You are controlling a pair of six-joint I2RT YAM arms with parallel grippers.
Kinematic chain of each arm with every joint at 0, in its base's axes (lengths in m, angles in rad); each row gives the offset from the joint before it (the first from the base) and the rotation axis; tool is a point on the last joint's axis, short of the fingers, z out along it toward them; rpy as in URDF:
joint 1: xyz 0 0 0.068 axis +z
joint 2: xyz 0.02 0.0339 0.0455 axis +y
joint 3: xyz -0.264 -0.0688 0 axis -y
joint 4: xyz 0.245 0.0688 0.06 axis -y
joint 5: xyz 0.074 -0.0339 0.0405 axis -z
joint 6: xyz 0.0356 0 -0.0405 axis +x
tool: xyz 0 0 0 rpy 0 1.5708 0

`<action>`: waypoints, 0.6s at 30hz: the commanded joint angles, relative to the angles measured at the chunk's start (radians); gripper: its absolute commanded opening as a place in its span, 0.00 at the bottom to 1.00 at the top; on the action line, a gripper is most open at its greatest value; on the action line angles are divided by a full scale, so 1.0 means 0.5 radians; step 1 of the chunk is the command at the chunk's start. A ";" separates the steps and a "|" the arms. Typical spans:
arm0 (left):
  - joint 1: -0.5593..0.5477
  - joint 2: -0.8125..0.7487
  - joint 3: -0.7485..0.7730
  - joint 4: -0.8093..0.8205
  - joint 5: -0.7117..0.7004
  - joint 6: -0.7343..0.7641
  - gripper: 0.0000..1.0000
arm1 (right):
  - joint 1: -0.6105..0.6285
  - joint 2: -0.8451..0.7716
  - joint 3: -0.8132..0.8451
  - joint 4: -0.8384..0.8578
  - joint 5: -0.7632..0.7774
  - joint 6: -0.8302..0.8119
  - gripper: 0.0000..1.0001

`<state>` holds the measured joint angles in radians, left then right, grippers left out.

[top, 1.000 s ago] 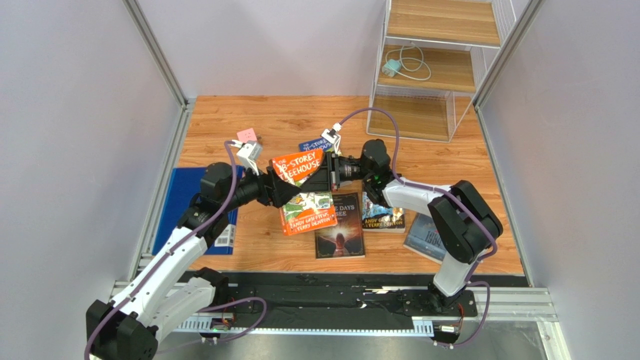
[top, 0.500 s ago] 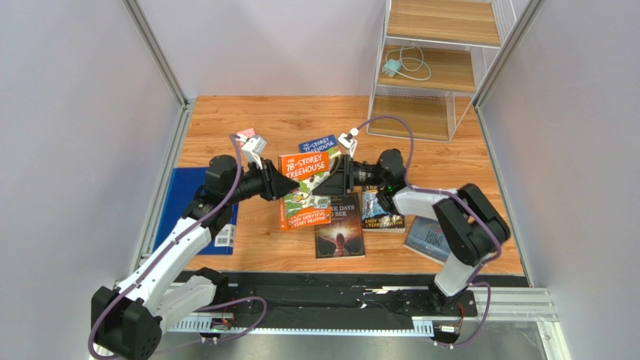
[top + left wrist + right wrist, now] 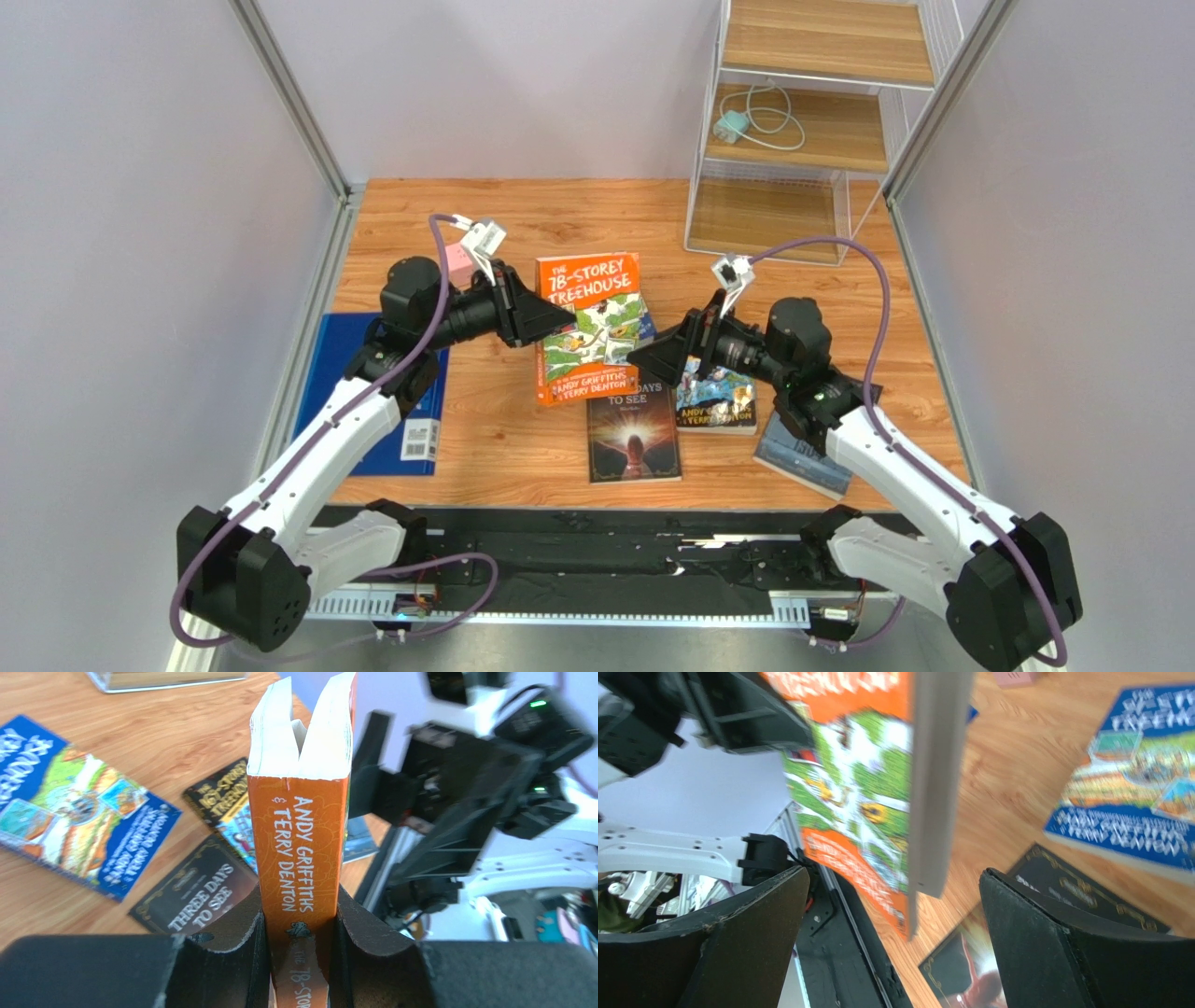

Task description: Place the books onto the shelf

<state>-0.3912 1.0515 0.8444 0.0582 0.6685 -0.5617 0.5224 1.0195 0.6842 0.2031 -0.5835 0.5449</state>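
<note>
An orange "78-Storey Treehouse" book [image 3: 589, 329] hangs upright above the table with my left gripper [image 3: 533, 311] shut on its spine [image 3: 305, 826], pages fanning at the far end. My right gripper [image 3: 659, 361] stands open just right of that book [image 3: 857, 791], touching nothing. Flat on the table lie "Three Days to See" [image 3: 634, 434], a dark Treehouse book [image 3: 716, 399], a grey-blue book [image 3: 800, 455] and a blue Treehouse book [image 3: 70, 819]. The white wire shelf [image 3: 814, 126] with wooden tiers stands at the back right.
A white cable [image 3: 751, 119] lies on the shelf's middle tier. A blue flat folder [image 3: 372, 392] lies at the table's left edge under my left arm. A small pink object [image 3: 1018, 677] sits behind the books. Grey walls close in both sides.
My right gripper opened, let go of the orange book and drew back to the right. My left gripper closed on the book's spine and now holds it alone, turned more upright.
</note>
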 commanded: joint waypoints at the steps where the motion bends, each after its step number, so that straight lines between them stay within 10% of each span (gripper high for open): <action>1: 0.006 -0.002 0.146 0.463 0.286 -0.226 0.00 | -0.002 -0.045 -0.074 -0.161 0.133 -0.105 1.00; 18: 0.006 0.136 0.158 1.202 0.510 -0.717 0.00 | 0.017 -0.042 -0.273 0.520 -0.116 0.272 1.00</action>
<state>-0.3893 1.0874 0.8711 0.3847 0.8795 -0.7864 0.5224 0.9791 0.5701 0.3363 -0.6144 0.6182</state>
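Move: The left gripper already holds the orange 78-Storey Treehouse book by its spine; the open right gripper waits about 12 cm to its right and 5 cm back, roughly level. From the right gripper, the orange book's middle lies some 8 cm left and 4 cm ahead, near its height. About 22 cm below the right gripper, Three Days to See lies 2 cm left and 2 cm back, the 169-Storey book 12 cm right and 6 cm ahead, and the 91-Storey book 6 cm left and 19 cm ahead. Lift the left gripper about 6 cm, easing it back and a little right, and keep the orange book's spine pinched while you turn the wrist clockwise and raise the book's far, right-hand side, some 15 degrees in all. Keep the right fingers wide open beside the book's free edge: dip them about 3.5 cm, then bring them most of the way back up while drawing slightly back. ##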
